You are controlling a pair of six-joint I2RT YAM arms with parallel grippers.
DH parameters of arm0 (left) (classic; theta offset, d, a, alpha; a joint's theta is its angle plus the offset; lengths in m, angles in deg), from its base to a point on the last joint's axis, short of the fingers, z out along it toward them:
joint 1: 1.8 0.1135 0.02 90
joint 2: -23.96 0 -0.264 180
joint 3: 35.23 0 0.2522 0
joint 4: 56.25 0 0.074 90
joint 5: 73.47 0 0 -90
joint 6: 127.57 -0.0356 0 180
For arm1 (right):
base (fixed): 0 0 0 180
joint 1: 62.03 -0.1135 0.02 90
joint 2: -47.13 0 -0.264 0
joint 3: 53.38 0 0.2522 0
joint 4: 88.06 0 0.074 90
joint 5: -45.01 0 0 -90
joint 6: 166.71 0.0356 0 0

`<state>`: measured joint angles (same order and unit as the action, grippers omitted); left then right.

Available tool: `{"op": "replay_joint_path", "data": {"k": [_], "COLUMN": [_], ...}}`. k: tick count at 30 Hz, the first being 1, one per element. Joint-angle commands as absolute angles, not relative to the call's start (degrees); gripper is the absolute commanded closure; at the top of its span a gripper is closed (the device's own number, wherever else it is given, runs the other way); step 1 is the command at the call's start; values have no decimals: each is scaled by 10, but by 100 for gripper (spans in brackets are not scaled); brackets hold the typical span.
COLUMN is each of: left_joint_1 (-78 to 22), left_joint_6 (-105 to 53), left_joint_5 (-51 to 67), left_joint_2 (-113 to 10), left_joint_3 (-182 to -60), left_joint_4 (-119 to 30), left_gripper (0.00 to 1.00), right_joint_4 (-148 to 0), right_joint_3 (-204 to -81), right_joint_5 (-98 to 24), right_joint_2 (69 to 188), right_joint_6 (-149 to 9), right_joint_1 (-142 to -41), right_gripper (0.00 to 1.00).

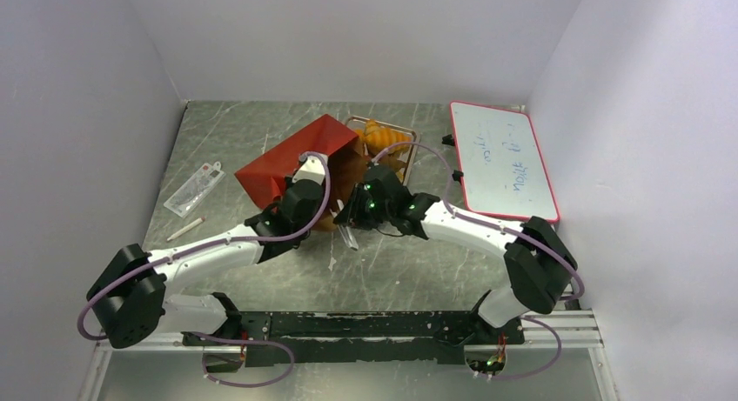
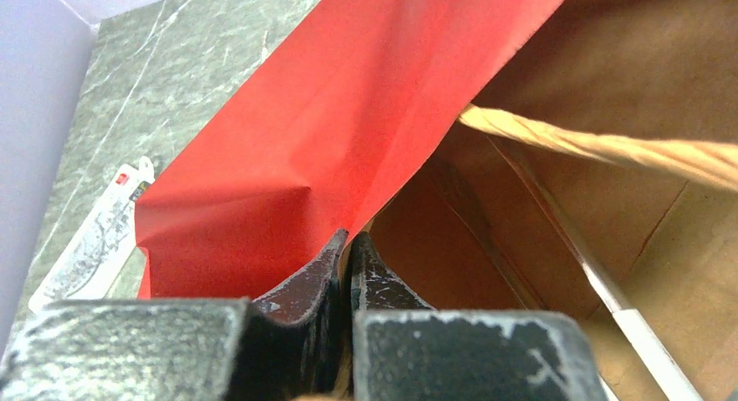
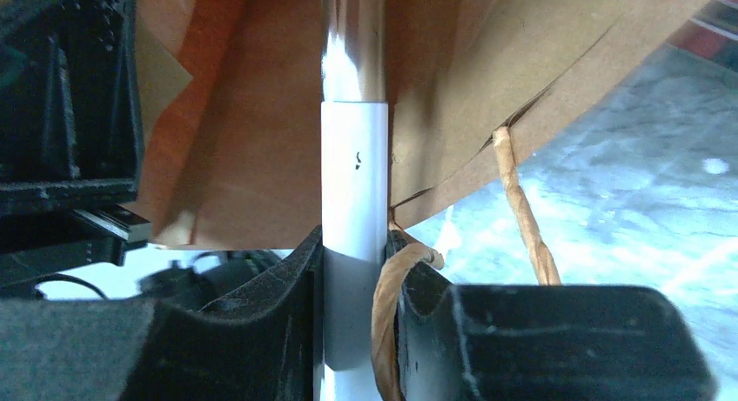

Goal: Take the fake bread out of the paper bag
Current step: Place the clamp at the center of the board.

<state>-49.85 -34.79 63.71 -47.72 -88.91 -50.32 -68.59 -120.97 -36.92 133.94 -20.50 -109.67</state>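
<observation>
The rust-red paper bag [image 1: 291, 162] lies on its side, its brown kraft inside [image 2: 609, 53] facing my grippers. My left gripper [image 2: 350, 244] is shut on the bag's rim, where the red outside meets the brown inside. My right gripper [image 3: 355, 244] is shut on a white-and-silver rod [image 3: 353, 157] that reaches into the bag. A tan cord handle [image 3: 396, 297] is caught beside the rod against the right finger. The same rod [image 2: 613, 307] shows inside the bag in the left wrist view. Golden fake bread [image 1: 380, 137] lies on the tray [image 1: 407, 153] behind the bag. No bread shows inside the bag.
A red-framed whiteboard [image 1: 505, 162] lies at the right. A clear plastic packet [image 1: 193, 190] and a small white pen [image 1: 185, 229] lie left of the bag. The second cord handle [image 2: 609, 147] crosses the bag's mouth. Both arms meet near the bag's opening.
</observation>
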Motion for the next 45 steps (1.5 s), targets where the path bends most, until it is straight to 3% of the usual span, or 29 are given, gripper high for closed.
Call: {"op": "replay_joint_path", "data": {"k": [1, 10, 20, 27, 45], "left_joint_1": [-503, -512, -512, -482, -374], "left_joint_6": [-325, -336, -354, -429, -530], "left_joint_5": [700, 711, 744, 781, 750], "left_joint_2": [-488, -482, -481, -487, -488], "left_joint_3": [-877, -881, -905, -897, -937], "left_joint_4": [-506, -535, -535, -605, -663], "left_gripper": [93, 93, 93, 93, 93], "right_joint_4": [-569, -412, -359, -386, -434], "right_joint_3": [-1271, -1403, -1442, -1428, -1344], "right_joint_5": [-455, -545, -622, -640, -593], "right_joint_2": [1320, 1394, 1419, 1365, 1178], "right_joint_6": [-304, -403, -431, -420, -401], "right_joint_1": [-1110, -1142, -1195, -1225, -1237], "right_gripper": [80, 80, 81, 81, 81]}}
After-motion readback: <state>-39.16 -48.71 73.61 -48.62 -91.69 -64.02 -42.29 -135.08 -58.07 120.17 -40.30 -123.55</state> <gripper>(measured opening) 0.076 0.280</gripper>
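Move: The left gripper already holds the paper bag's rim; the bag's open mouth is centred some 10 cm to its right, about 2 cm back and 8 cm lower. The right gripper holds the clamp, already reaching into that mouth, whose middle is around 6 cm ahead, 2 cm left and 4 cm below. The tray of bread is about 11 cm ahead of the right gripper, 8 cm right and 11 cm lower. Keep both grips. Roll the right wrist right side up and dip the clamp steeper, bobbing a couple of centimetres, then lift it about 10 cm while drawing back 5 and a little right, its tips still in the bag and the handle across it. Late on, pull the pinched rim left about 8 cm, rising and going forward, turning counter-clockwise. ##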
